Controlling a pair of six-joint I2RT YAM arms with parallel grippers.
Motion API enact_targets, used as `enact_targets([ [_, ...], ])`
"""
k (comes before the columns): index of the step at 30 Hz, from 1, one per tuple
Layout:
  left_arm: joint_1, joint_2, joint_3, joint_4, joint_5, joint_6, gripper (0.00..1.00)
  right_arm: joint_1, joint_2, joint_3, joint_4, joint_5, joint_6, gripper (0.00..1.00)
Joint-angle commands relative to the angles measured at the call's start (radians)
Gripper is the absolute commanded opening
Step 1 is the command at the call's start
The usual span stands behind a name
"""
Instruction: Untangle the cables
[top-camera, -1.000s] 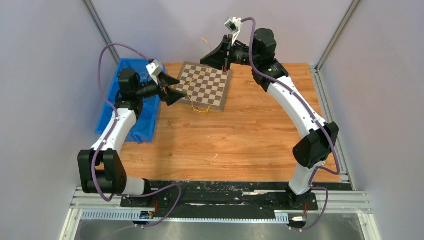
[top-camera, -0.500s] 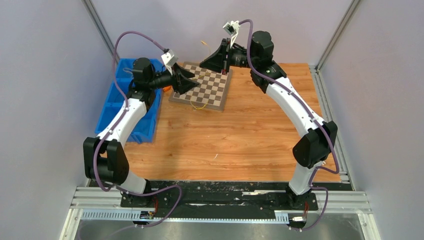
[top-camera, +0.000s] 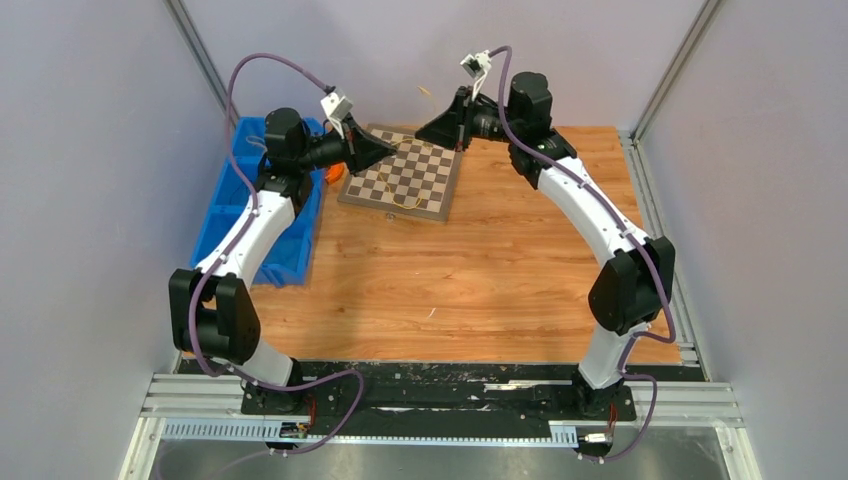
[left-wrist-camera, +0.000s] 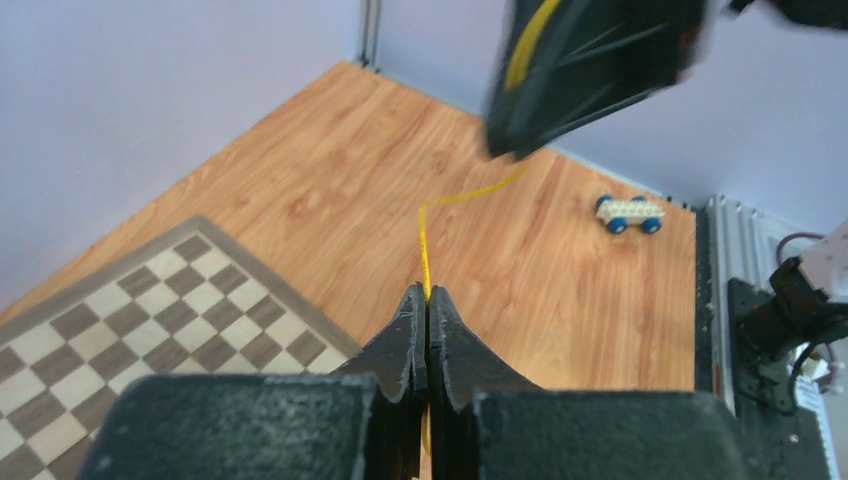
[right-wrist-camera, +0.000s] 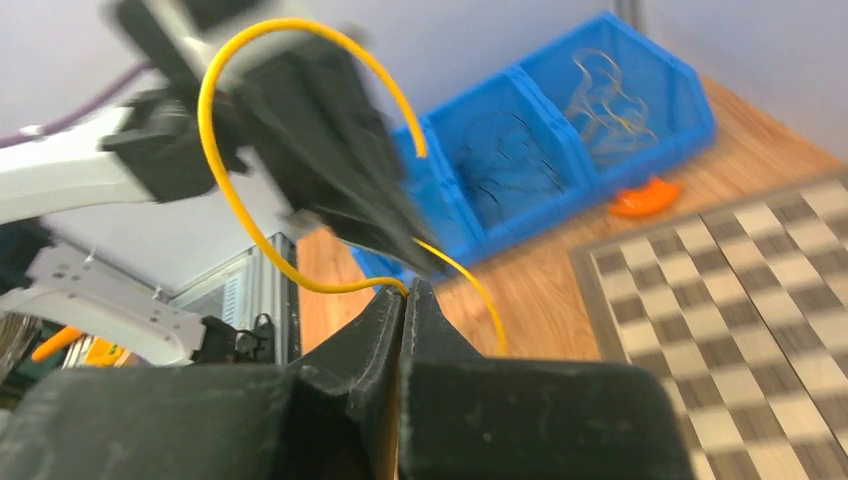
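Observation:
Both grippers hang close together over the far edge of the checkerboard (top-camera: 425, 185). My left gripper (top-camera: 392, 148) (left-wrist-camera: 427, 296) is shut on a thin yellow cable (left-wrist-camera: 424, 235) that runs from its tips up toward the blurred right gripper (left-wrist-camera: 590, 60). My right gripper (top-camera: 420, 132) (right-wrist-camera: 408, 288) is also shut on a yellow cable (right-wrist-camera: 215, 150), which loops up and over in front of the blurred left gripper (right-wrist-camera: 340, 170). A yellow strand (top-camera: 404, 206) hangs down onto the board. I cannot tell whether both hold the same cable. No blue-grey or dark cables show among the yellow.
A blue bin (top-camera: 235, 210) (right-wrist-camera: 560, 130) with thin wires in its compartments stands at the table's left edge. An orange piece (top-camera: 333, 172) (right-wrist-camera: 640, 197) lies between bin and checkerboard. A small white toy car with blue wheels (left-wrist-camera: 630, 213) sits on the wood.
My left gripper rose and moved right toward the right gripper, then shut on the yellow cable. The right gripper shifted slightly right, still shut. The yellow strand lifted off the wood.

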Motion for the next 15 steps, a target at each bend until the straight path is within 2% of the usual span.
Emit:
enact_targets([
  [1, 0.005, -0.105, -0.029, 0.42, 0.03, -0.331, 0.0, -0.065, 0.01, -0.082, 0.015, 0.048, 0.064, 0.0],
  [3, 0.004, -0.084, -0.006, 0.537, 0.008, -0.471, 0.0, -0.055, 0.046, -0.095, 0.014, 0.032, 0.075, 0.0],
  [7, 0.003, -0.028, 0.076, 0.639, -0.082, -0.661, 0.0, 0.018, 0.088, -0.052, 0.026, -0.011, 0.078, 0.0],
  [12, 0.003, 0.011, 0.138, 0.635, -0.186, -0.706, 0.0, 0.096, 0.107, 0.011, 0.03, -0.066, 0.048, 0.01],
  [15, 0.009, -0.004, 0.133, 0.616, -0.203, -0.664, 0.0, 0.087, 0.102, -0.009, 0.018, -0.074, 0.032, 0.08],
])
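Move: Both shut grippers hold the yellow cable, with a short stretch between them about 3 cm to the left hand's right and 3 cm up. From the right hand that stretch is roughly 2 cm left and 3 cm below. The chessboard lies about 9 cm ahead of the left hand and 30 cm below, sideways about level; the blue box is some 27 cm left, 2 cm ahead, 28 cm down. Left hand raises the yellow cable 11 cm; right, still gripping, sinks about 7 cm, then swings left and back. ##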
